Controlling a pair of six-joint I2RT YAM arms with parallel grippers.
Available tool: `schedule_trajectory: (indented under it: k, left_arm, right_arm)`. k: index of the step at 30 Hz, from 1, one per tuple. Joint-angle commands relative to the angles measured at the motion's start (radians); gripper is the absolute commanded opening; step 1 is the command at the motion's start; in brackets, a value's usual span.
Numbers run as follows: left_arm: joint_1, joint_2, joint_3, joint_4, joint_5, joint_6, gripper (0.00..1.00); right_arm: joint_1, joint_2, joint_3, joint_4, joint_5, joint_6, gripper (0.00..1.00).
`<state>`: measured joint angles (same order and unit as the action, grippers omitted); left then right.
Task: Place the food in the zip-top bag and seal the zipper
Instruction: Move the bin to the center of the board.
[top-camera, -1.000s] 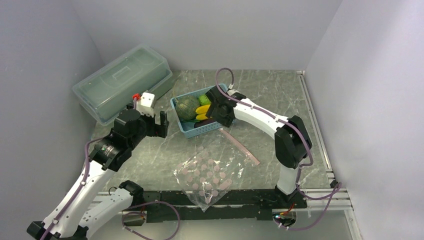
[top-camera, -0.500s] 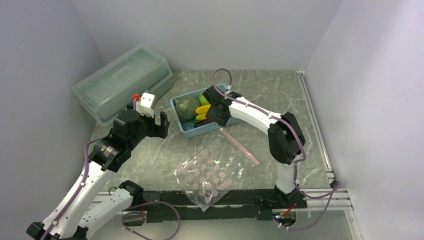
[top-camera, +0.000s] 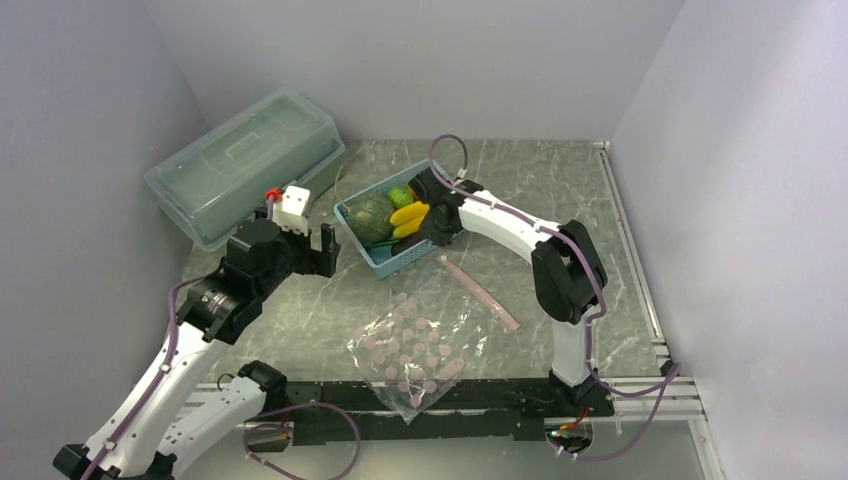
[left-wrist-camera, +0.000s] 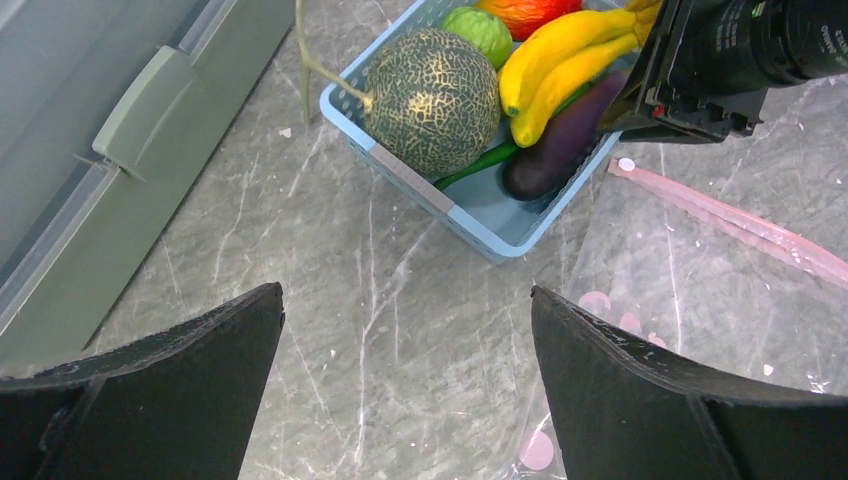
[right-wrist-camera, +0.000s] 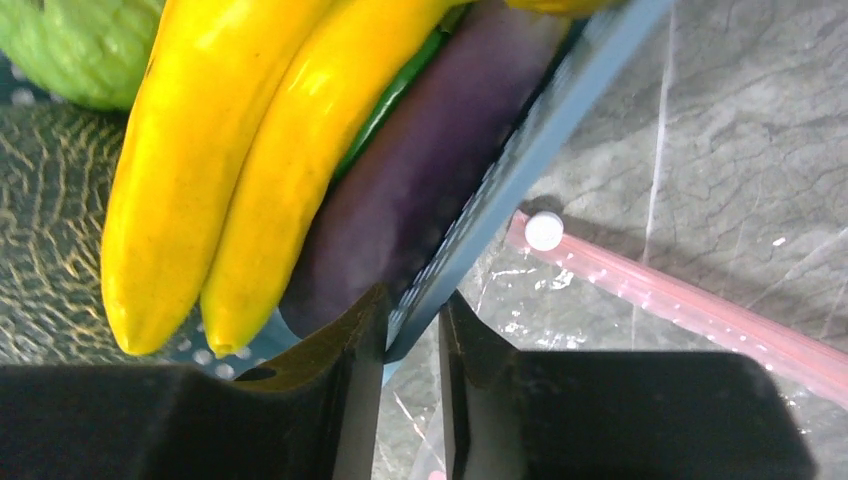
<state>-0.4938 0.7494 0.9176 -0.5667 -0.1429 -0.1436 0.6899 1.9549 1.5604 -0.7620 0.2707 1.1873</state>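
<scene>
The food lies in a light-blue basket (top-camera: 395, 262): yellow bananas (top-camera: 408, 214), a netted dull-green melon (top-camera: 370, 215), a bright-green ball (top-camera: 401, 196), a purple eggplant (left-wrist-camera: 560, 150) and a red-orange piece (left-wrist-camera: 525, 12). My right gripper (right-wrist-camera: 413, 300) is shut on the basket's near wall (right-wrist-camera: 530, 130), one finger inside beside the eggplant (right-wrist-camera: 420, 170), one outside. The zip-top bag (top-camera: 415, 345) lies flat in front of the basket, its pink zipper (top-camera: 480, 290) toward the right. My left gripper (left-wrist-camera: 406, 290) hangs open over bare table left of the bag, holding nothing.
A large translucent lidded box (top-camera: 245, 165) stands at the back left, close to the left gripper (top-camera: 300, 255). Grey walls enclose the table on three sides. A metal rail (top-camera: 630, 250) runs along the right edge.
My right gripper has closed onto the basket's wall, and the basket has turned and shifted slightly left. The left arm has not moved.
</scene>
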Motion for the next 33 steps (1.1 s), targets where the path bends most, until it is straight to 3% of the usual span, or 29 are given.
schedule_trajectory:
  k: [1,7,33]
  left_arm:
    - [-0.003,-0.002,-0.006,0.016,0.017,-0.003,0.99]
    - [-0.003,0.004,-0.006,0.013,0.011,-0.004,0.99]
    - [-0.003,0.026,-0.006,0.013,0.002,-0.001,0.99]
  right_arm:
    - [-0.033,-0.014,0.046,0.028,-0.005,-0.017,0.23]
    - [-0.078,-0.021,0.052,0.035,-0.012,-0.034,0.00]
    - [-0.361,-0.067,0.097,0.087,-0.068,-0.340,0.00]
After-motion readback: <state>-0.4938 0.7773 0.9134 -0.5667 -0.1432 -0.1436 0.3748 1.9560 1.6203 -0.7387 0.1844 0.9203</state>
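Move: The right hand already straddles the rim of the bin's near-right long wall, fingers part open; the bin's middle is about 5 cm ahead, 10 cm to its left and 3 cm below. Inside, the eggplant lies some 5 cm left and level, the yellow squash 8 cm left and 4 cm ahead, and the melon 17 cm left and 4 cm ahead. From the left hand the bin's middle is about 16 cm ahead, 20 cm right and 20 cm below. Rightward and forward together the right hand goes, shutting its fingers on the bin's long wall in the first few centimetres and then dragging the bin by that rim. It travels about 11 cm right and 8 cm forward, faster and more to the right towards the end, rising some 2 cm; the wrist barely turns, so the wall pivots between the fingertips. ##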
